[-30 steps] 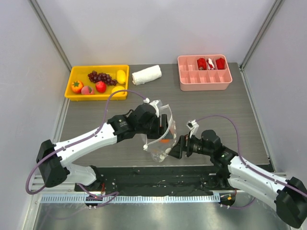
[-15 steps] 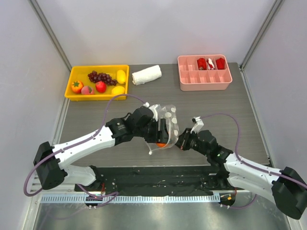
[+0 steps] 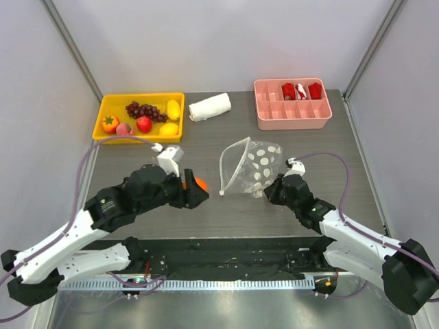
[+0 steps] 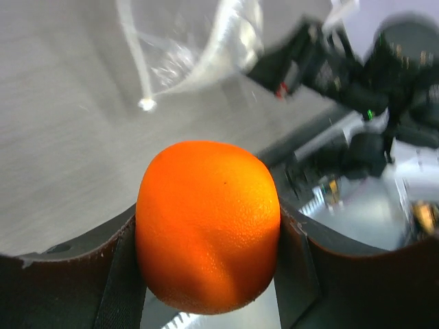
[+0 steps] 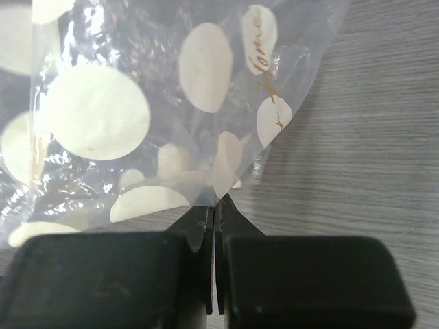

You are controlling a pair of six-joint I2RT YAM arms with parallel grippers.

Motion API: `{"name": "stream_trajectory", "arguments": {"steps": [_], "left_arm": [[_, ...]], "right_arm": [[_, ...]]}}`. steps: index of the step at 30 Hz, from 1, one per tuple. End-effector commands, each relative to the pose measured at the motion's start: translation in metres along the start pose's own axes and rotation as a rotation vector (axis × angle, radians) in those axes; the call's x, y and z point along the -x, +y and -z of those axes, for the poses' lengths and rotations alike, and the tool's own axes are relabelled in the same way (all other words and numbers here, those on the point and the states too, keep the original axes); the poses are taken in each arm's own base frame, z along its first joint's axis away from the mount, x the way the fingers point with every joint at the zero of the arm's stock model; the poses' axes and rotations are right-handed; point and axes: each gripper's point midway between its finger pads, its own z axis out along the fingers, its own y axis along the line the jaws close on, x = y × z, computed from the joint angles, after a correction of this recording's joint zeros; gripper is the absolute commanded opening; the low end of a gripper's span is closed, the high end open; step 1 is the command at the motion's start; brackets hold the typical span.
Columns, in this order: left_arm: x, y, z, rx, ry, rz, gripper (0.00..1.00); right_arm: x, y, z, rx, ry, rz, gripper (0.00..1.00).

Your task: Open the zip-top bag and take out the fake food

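The clear polka-dot zip-top bag (image 3: 250, 168) stands up from the table at centre, its mouth open toward the left. Nothing shows inside it. My right gripper (image 3: 269, 191) is shut on the bag's lower right corner; the right wrist view shows the thin plastic (image 5: 137, 116) pinched between the closed fingertips (image 5: 216, 211). To the left of the bag, apart from it, my left gripper (image 3: 195, 186) is shut on an orange fake fruit (image 3: 201, 184). That orange fruit (image 4: 208, 223) fills the left wrist view, gripped on both sides by the fingers.
A yellow tray (image 3: 140, 96) at the back left holds purple grapes (image 3: 144, 110), yellow pieces, a red fruit and an orange one. A rolled white cloth (image 3: 210, 107) lies beside it. A pink divided tray (image 3: 293, 122) with red items sits at the back right.
My left gripper has pulled out of the bag and moved left with the orange fruit. The right gripper closed on the bag's corner and moved it farther from me.
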Motion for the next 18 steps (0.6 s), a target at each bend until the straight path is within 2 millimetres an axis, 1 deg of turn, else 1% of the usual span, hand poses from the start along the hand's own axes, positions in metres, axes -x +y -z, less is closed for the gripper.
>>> {"name": "stream_trajectory", "arguments": {"steps": [1, 2, 3, 4, 5, 6, 7, 8, 9, 10, 11, 12, 13, 14, 15, 16, 17, 18], "left_arm": [[0.058, 0.054, 0.032, 0.273, -0.361, 0.027, 0.06], [0.068, 0.062, 0.035, 0.326, -0.410, 0.017, 0.06], [0.075, 0.071, 0.037, 0.383, -0.443, -0.005, 0.06], [0.086, 0.093, 0.036, 0.533, -0.483, -0.030, 0.06], [0.101, 0.104, 0.040, 0.611, -0.510, -0.015, 0.03], [0.110, 0.113, 0.038, 0.655, -0.518, -0.005, 0.02], [0.118, 0.119, 0.033, 0.666, -0.512, 0.012, 0.00], [0.129, 0.144, 0.025, 0.748, -0.512, 0.053, 0.00], [0.144, 0.150, 0.020, 0.743, -0.560, 0.083, 0.00], [0.153, 0.159, 0.015, 0.760, -0.591, 0.098, 0.00], [0.160, 0.181, 0.008, 0.801, -0.593, 0.111, 0.00], [0.177, 0.187, 0.001, 0.778, -0.645, 0.123, 0.00], [0.189, 0.203, 0.003, 0.802, -0.675, 0.136, 0.00], [0.197, 0.212, -0.002, 0.811, -0.682, 0.109, 0.00], [0.204, 0.228, -0.018, 0.833, -0.672, 0.109, 0.02], [0.221, 0.246, -0.015, 0.850, -0.711, 0.129, 0.02], [0.227, 0.259, -0.024, 0.858, -0.694, 0.132, 0.01], [0.223, 0.281, -0.050, 0.868, -0.623, 0.137, 0.00]], "right_arm": [[0.007, 0.008, 0.007, 0.012, 0.029, 0.066, 0.05], [0.006, 0.007, 0.011, -0.002, 0.054, 0.080, 0.11], [0.006, 0.007, 0.014, -0.005, 0.064, 0.087, 0.26], [0.005, 0.007, 0.016, -0.003, 0.079, 0.090, 0.35], [0.006, 0.008, 0.021, -0.003, 0.092, 0.092, 0.43], [0.006, 0.010, 0.024, 0.002, 0.101, 0.094, 0.53], [0.007, 0.012, 0.027, 0.004, 0.111, 0.094, 0.59], [0.006, 0.010, 0.033, -0.005, 0.125, 0.097, 0.64], [0.013, 0.015, 0.037, -0.001, 0.115, 0.092, 0.74], [0.018, 0.013, 0.041, -0.019, 0.099, 0.081, 0.78], [0.025, 0.015, 0.048, -0.019, 0.078, 0.078, 0.81], [0.030, 0.014, 0.052, -0.023, 0.062, 0.073, 0.89], [0.035, 0.013, 0.056, -0.033, 0.042, 0.070, 0.92], [0.038, 0.011, 0.060, -0.044, 0.029, 0.067, 0.93], [0.043, 0.014, 0.065, -0.027, 0.005, 0.061, 0.94], [0.043, 0.015, 0.068, -0.017, 0.003, 0.058, 0.94], [0.041, 0.018, 0.069, 0.005, 0.010, 0.054, 0.94], [0.040, 0.020, 0.070, 0.018, 0.009, 0.047, 0.94]]}}
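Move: Ahead of the left hand, which already holds the orange fruit, the yellow basket's middle lies about 44 cm farther out, 28 cm to the left and 21 cm below. The basket's front lemon is some 39 cm ahead and 15 cm left, and the white roll about 48 cm ahead and 4 cm right, both equally low. The right hand still pinches the bag's near corner; the zip-top bag's middle lies about 12 cm ahead of that hand and 7 cm left, roughly level. Carrying the orange fruit in an unchanged grip, the left hand sweeps forward and left about 30 cm towards the basket's front right corner, rising slightly and then sinking, while its wrist swings some 55 degrees counter-clockwise until the fingers point outward. The right hand opens wide, lets go of the bag corner, eases back a little and lifts about 6 cm clear. ##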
